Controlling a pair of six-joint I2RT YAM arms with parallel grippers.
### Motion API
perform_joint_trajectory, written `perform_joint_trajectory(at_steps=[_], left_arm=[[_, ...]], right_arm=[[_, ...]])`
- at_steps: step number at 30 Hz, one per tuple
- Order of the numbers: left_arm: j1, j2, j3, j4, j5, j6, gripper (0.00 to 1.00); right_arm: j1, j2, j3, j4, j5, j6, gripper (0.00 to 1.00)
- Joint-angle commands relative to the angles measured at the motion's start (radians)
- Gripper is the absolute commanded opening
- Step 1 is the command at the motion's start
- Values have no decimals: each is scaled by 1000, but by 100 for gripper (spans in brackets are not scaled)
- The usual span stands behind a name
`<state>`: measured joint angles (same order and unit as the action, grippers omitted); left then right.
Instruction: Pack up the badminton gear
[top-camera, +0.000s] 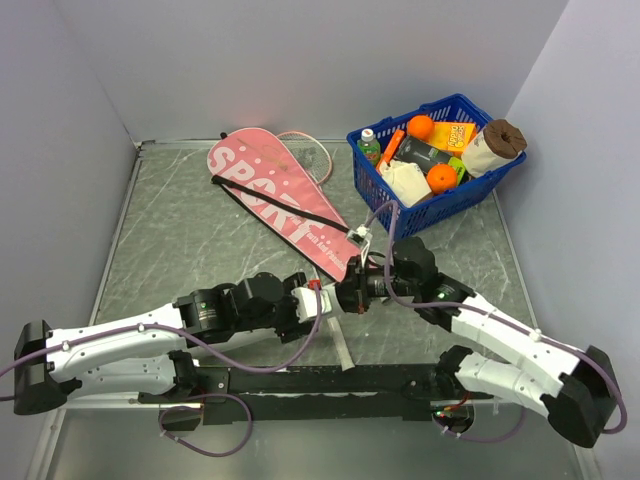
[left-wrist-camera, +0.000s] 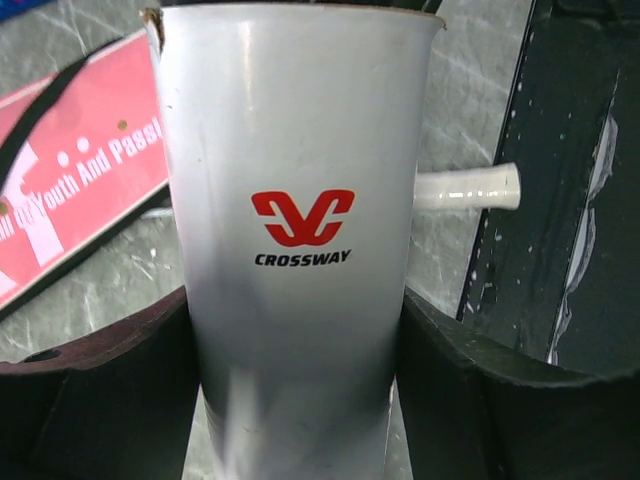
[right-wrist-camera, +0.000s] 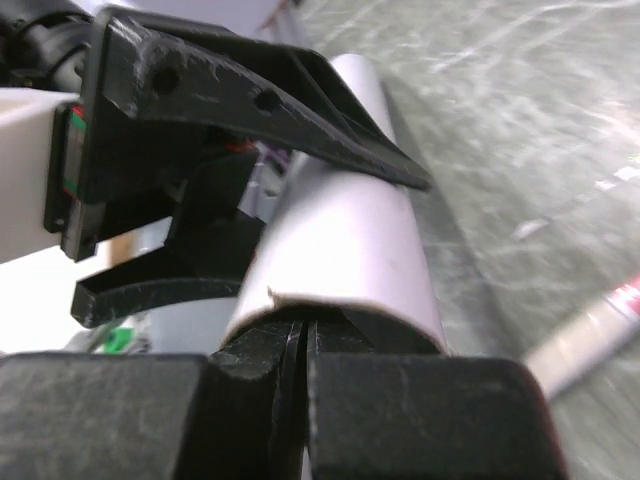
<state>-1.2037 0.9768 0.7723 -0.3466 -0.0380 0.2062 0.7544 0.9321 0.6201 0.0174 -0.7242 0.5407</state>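
Note:
My left gripper (top-camera: 318, 298) (left-wrist-camera: 295, 340) is shut on the long white tube (left-wrist-camera: 295, 150) (top-camera: 306, 303), which bears a red "CROSSWAY" logo, and holds it at a slant above the table. From the opposite side, my right gripper (top-camera: 350, 293) (right-wrist-camera: 305, 335) is shut, with its tips inside the open end of the tube (right-wrist-camera: 340, 240); nothing shows between them. The pink "SPORT" bag (top-camera: 275, 190) (left-wrist-camera: 70, 200) lies flat behind, with its black strap across it. A thin pink racket rim (top-camera: 318, 150) peeks out past the bag. A white racket handle (left-wrist-camera: 467, 187) (top-camera: 336, 345) lies beside the tube.
A blue basket (top-camera: 470, 195) of groceries stands at the back right. Grey walls close in the table on three sides. The black base rail (top-camera: 320, 380) runs along the near edge.

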Motion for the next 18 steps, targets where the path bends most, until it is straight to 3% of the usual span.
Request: perform_joint_trajectory(at_steps=[1, 5, 11, 14, 18], left_arm=[[0, -39, 53, 75, 21, -48, 1], [0, -64, 41, 93, 9, -65, 1], [1, -44, 48, 77, 4, -68, 1], [0, -12, 64, 55, 3, -68, 1], [0, 22, 79, 50, 7, -74, 1]], right_arm=[[3, 69, -36, 295, -145, 137, 0], [2, 65, -28, 239, -141, 116, 1], [-9, -50, 74, -51, 35, -22, 42], [-71, -93, 107, -161, 117, -68, 50], [-202, -130, 128, -226, 132, -79, 51]])
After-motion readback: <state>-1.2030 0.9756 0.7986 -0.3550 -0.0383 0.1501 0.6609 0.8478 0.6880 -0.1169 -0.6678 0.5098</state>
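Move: Right at the right fingertips is the white tube's open mouth, about 1 cm to the left of the hand point and level with it, the shuttlecock just inside, some 3 cm to the left. The racket handle lies on the table roughly 17 cm below and 6 cm back; the pink bag's near end is about 8 cm forward, 2 cm right, equally low. From the left hand, holding the tube, its mouth is some 7 cm right, 2 cm forward and 5 cm up. Easing the last centimetre or so left into the tube, the right hand, fingers shut on the shuttlecock, then opens them to about half and backs out of the mouth some 5 cm, to the right, forward and up in about equal parts, turning slightly clockwise. The left hand keeps its grip on the tube, shifting only about a centimetre. ##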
